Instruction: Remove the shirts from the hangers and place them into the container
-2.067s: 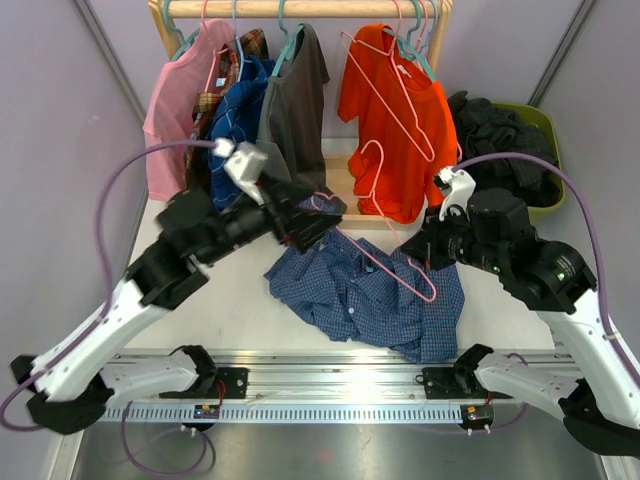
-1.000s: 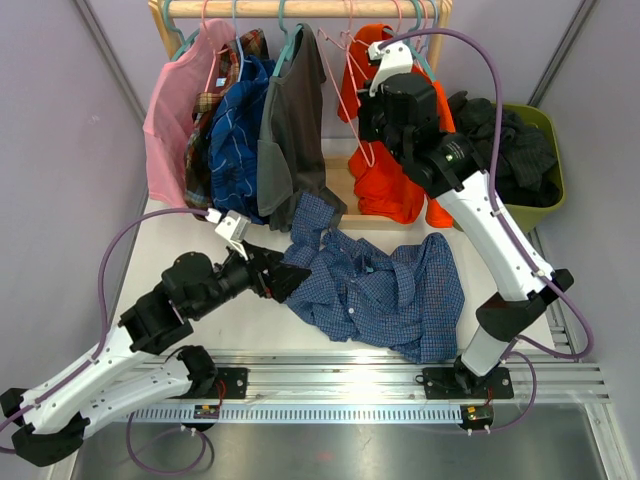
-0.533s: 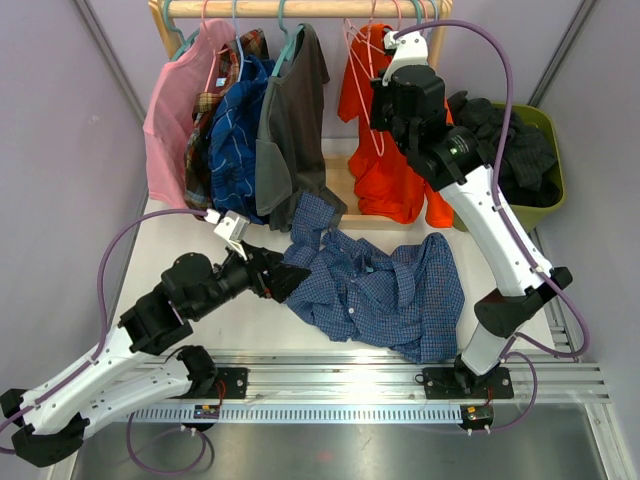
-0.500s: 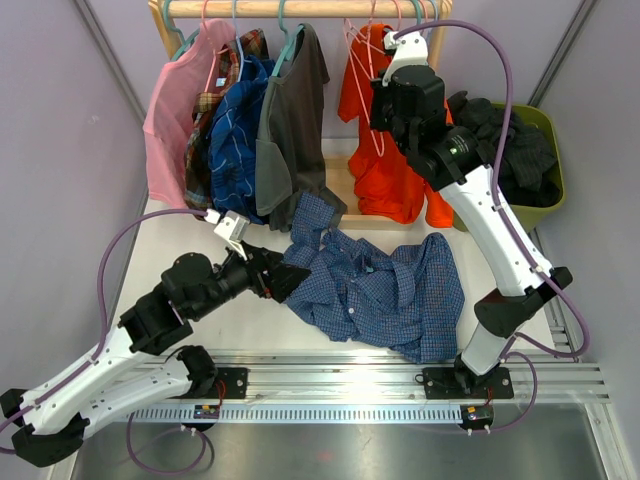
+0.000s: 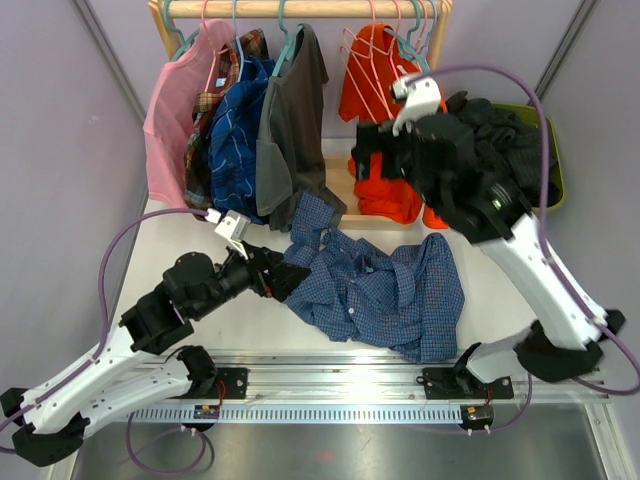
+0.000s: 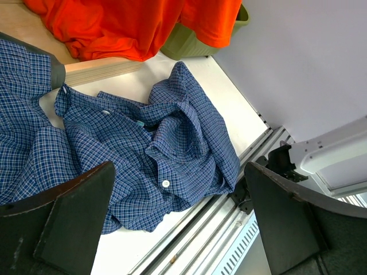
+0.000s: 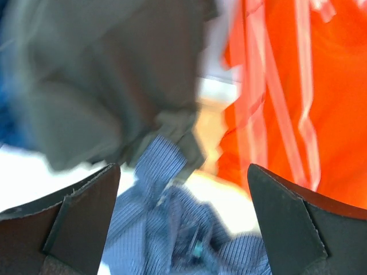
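A blue small-checked shirt (image 5: 385, 290) lies crumpled on the table, off any hanger. My left gripper (image 5: 290, 278) stands open at its left edge; in the left wrist view the shirt (image 6: 143, 149) spreads beyond the gripper (image 6: 178, 229), with nothing between the fingers. My right gripper (image 5: 362, 158) hangs open in front of the orange shirt (image 5: 385, 200), below bare pink hangers (image 5: 362, 60) on the rail. The right wrist view is blurred: grey shirt (image 7: 103, 74), orange shirt (image 7: 327, 97), checked shirt (image 7: 178, 240). The olive-green container (image 5: 550, 130) at the back right holds a black shirt (image 5: 500, 125).
A wooden rail (image 5: 300, 8) at the back carries the pink (image 5: 175, 110), red plaid (image 5: 225, 75), blue plaid (image 5: 235, 140) and grey (image 5: 295, 120) shirts on hangers. The rack's wooden base (image 6: 97, 69) runs behind the checked shirt. A metal rail (image 5: 340, 375) edges the table front.
My right gripper has opened, let go of the pink hanger at the rail and risen in front of the orange shirt. The left arm has moved lower.
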`<state>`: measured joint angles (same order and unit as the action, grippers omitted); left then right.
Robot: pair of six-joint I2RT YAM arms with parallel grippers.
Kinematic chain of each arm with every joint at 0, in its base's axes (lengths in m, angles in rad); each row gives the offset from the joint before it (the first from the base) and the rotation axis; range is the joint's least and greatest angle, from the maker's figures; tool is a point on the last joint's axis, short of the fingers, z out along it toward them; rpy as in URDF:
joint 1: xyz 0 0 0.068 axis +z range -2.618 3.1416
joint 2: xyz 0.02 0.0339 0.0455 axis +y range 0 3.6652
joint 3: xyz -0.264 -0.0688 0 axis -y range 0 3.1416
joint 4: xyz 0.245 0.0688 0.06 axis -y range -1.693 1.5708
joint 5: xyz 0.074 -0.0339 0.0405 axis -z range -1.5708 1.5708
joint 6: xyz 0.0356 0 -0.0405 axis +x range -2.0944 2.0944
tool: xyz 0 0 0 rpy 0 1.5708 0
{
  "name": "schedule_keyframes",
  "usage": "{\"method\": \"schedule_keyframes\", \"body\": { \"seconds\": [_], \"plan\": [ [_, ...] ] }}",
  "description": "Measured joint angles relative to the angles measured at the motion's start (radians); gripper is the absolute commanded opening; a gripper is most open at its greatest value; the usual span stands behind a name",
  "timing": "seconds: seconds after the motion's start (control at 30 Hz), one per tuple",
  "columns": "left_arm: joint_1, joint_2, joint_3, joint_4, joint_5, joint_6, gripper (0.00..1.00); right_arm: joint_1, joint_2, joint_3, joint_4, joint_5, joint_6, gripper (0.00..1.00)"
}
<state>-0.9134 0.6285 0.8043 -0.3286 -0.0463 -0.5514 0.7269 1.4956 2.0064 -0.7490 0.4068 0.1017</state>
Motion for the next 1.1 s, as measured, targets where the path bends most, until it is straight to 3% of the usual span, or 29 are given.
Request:
{"method": "schedule_keyframes", "body": {
  "seconds": [0.13, 0.3, 0.53, 0.83, 1.1],
  "plan": [
    [0.0, 0.021, 0.003, -0.005, -0.012, 0.002, 0.99, 0.137, -0.248, -0.229, -0.02, 0.03, 0.031, 1.0],
    [0.0, 0.066, 0.014, -0.032, -0.045, 0.013, 0.99, 0.148, -0.46, -0.571, -0.107, 0.103, 0.189, 0.99],
    [0.0, 0.207, 0.014, -0.045, -0.081, 0.013, 0.99, 0.162, -0.41, -0.962, -0.216, 0.129, 0.464, 0.99],
    [0.0, 0.349, 0.0, -0.09, -0.123, -0.034, 0.99, 0.163, -0.375, -1.01, -0.279, 0.278, 0.735, 1.0],
    [0.0, 0.343, -0.053, -0.054, -0.122, -0.055, 0.99, 0.146, -0.304, -1.236, -0.099, 0.243, 0.857, 0.99]
  ]
}}
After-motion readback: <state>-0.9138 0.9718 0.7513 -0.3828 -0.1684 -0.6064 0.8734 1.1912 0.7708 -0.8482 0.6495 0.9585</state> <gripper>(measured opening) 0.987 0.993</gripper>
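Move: The blue checked shirt lies spread on the table. Its middle is about 15 cm back of the right hand, hardly to its right and roughly 44 cm below. The orange shirt hangs some 8 cm ahead of this hand, 4 cm to its right and 20 cm lower; the grey shirt hangs about 7 cm ahead and 17 cm to its left, equally low. From the left hand the blue shirt's middle is around 18 cm right, 3 cm ahead and 29 cm down. Backing quickly off the rack, the open, empty right hand then plunges, some 37 cm down in all with about 15 cm back and 10 cm right, fingers tipping steeply down and swinging clockwise, to come close over the right part of the blue shirt. The left hand, also wide open, sinks about 13 cm and edges forward towards that shirt's left part, its fingers tipping further down. ##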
